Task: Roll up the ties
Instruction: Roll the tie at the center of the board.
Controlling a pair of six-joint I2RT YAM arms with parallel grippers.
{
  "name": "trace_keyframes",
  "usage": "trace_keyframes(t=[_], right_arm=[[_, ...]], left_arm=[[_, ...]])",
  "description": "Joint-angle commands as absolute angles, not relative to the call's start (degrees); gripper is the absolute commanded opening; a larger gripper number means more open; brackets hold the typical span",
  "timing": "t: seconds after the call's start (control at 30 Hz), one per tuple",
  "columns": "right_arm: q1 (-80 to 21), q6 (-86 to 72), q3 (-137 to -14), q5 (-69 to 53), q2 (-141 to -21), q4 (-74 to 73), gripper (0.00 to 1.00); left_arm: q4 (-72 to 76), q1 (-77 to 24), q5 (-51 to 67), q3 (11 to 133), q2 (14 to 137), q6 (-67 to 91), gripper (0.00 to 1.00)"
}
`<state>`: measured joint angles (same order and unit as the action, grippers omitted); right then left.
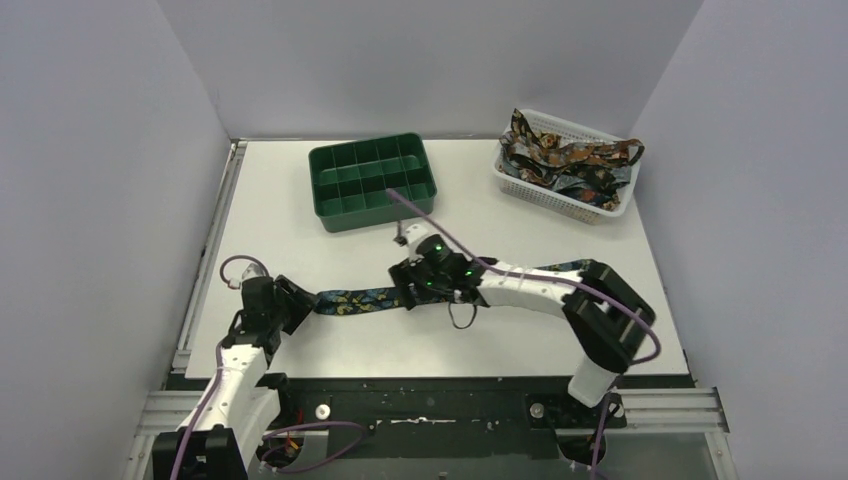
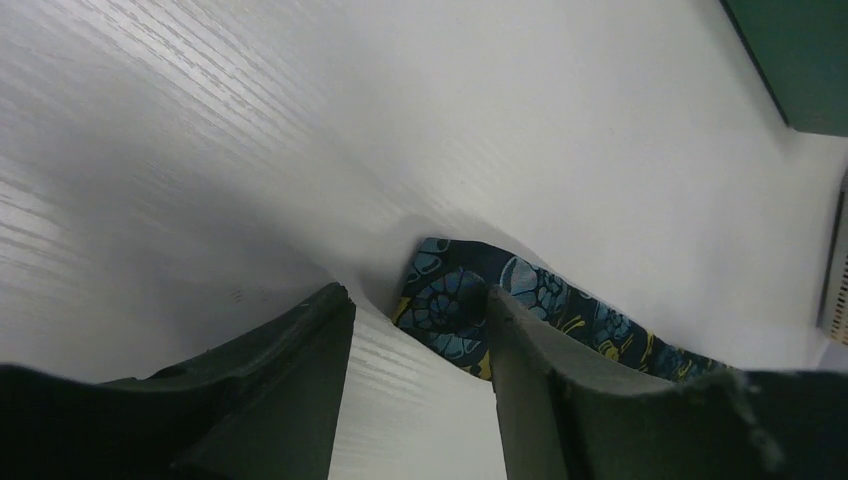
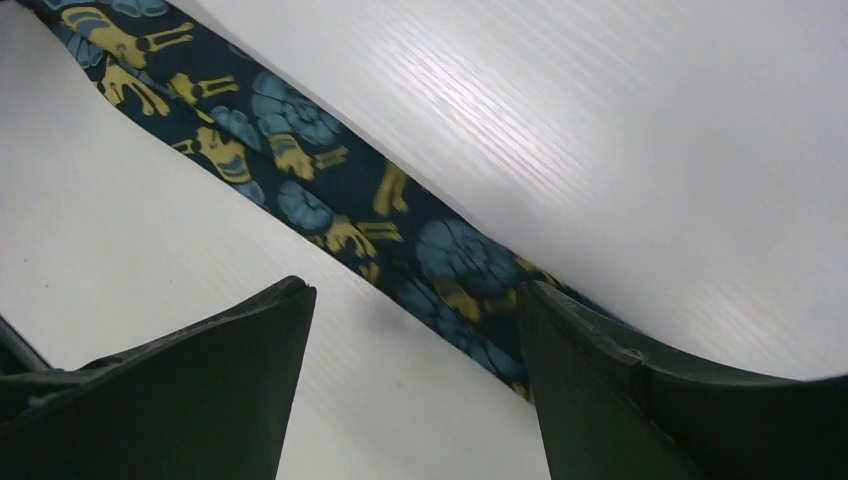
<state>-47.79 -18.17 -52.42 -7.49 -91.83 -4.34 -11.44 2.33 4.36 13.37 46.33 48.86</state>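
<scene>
One tie (image 1: 360, 300), dark navy with blue and yellow figures, lies flat across the near table, running from left to right. My left gripper (image 1: 297, 305) sits low at its left end. In the left wrist view that gripper (image 2: 420, 300) is open, and the tie's rounded end (image 2: 450, 300) lies just past the fingertips, against the right finger (image 2: 530, 350). My right gripper (image 1: 408, 288) hovers over the tie's middle. Seen from the right wrist, this gripper (image 3: 412, 292) is open, and the tie (image 3: 300, 150) runs diagonally under the right finger (image 3: 580, 350). More ties (image 1: 565, 160) are piled in the basket.
A green compartment tray (image 1: 375, 215) stands at the back centre. The white mesh basket (image 1: 560, 200) sits at the back right. Grey walls close the left, back and right sides. A purple cable (image 1: 450, 240) arcs over the right arm.
</scene>
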Motion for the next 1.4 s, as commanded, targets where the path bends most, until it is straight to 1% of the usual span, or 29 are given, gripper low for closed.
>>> trace_keyframes(t=[0.0, 0.07, 0.17, 0.33, 0.47, 0.57, 0.63, 0.77, 0.83, 0.97, 1.07, 1.1, 1.13, 1.27, 1.37], right_arm=[[-54.07, -5.37, -62.76, -1.24, -102.03, -1.42, 0.76], [-54.25, -4.95, -66.36, -2.09, -106.49, -1.49, 0.76], [-54.23, -4.58, -70.48, -3.75, -109.24, -2.41, 0.76], [-53.80, 2.70, -71.53, -13.32, -110.81, -1.22, 0.78], [-52.78, 8.62, -73.38, -17.99, -112.72, -4.45, 0.79], [-51.82, 11.40, -75.67, -24.49, -114.27, -7.46, 0.78], [-51.75, 13.60, -76.57, -26.66, -115.28, -9.33, 0.76], [-51.98, 15.39, -77.12, -26.23, -116.38, -10.45, 0.70], [-52.00, 15.83, -77.73, -25.73, -116.63, -10.80, 0.59], [-52.82, 15.45, -77.28, -23.45, -115.29, -9.67, 0.49], [-54.37, 16.02, -76.94, -18.86, -114.17, -9.28, 0.41], [-54.89, 16.33, -76.72, -17.73, -113.85, -8.94, 0.36], [-55.30, 16.31, -76.52, -16.36, -113.67, -8.41, 0.34], [-56.16, 15.75, -75.87, -12.88, -112.68, -7.35, 0.33], [-56.53, 14.85, -75.36, -13.10, -111.91, -7.10, 0.35]], left_arm=[[-4.80, 2.52, 7.39, 11.55, 46.90, 50.09, 0.48], [-3.77, 2.51, 7.95, 11.16, 47.35, 50.54, 0.48], [-3.30, 2.47, 8.31, 10.94, 47.80, 50.45, 0.47], [-2.47, 2.54, 8.48, 10.50, 47.66, 50.45, 0.27], [-1.81, 2.55, 8.55, 11.40, 47.50, 50.16, 0.15], [-0.91, 2.54, 8.75, 12.16, 47.41, 49.60, 0.07], [-0.79, 2.54, 8.66, 12.87, 47.53, 49.06, 0.06], [-0.79, 2.55, 8.03, 14.34, 47.94, 47.96, 0.03], [1.41, 2.55, 8.58, 14.06, 47.90, 47.58, 0.02], [1.67, 2.57, 7.96, 13.59, 47.64, 47.56, 0.02], [1.54, 2.63, 7.71, 13.83, 47.88, 47.39, 0.02], [1.43, 2.63, 7.47, 13.95, 47.94, 47.34, 0.02], [1.41, 2.57, 7.25, 14.05, 47.95, 47.37, 0.02], [1.21, 2.63, 6.88, 14.47, 48.29, 47.20, 0.02], [0.10, 2.64, 5.66, 14.68, 47.96, 47.26, 0.02]])
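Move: The left hand is almost on the near end of the tie, which lies roughly 1 cm ahead, 2 cm to its right and 2 cm below. For the right hand, the stretch of tie to straddle is about 10 cm to its left, straight level with it and some 5 cm below; the tie's left end is about 18 cm to its left and 1 cm back. The green tray stands some 23 cm ahead and 7 cm left of the right hand, and the white basket about 26 cm ahead and 34 cm to its right. The left hand edges about 1 cm to its right and slightly down onto the tie's left end, shuts its half-open fingers to pinch it, then draws it a little forward and up, roughly 1.5 cm each, and holds there. The right hand sweeps some 10 cm left along the tie towards the left gripper while sinking about 4 cm, with a small rise and a second dip on the way, turns its wrist nearly 40 degrees counter-clockwise, and brings its wide fingers in to less than half their gap, one on each side of the strip. ##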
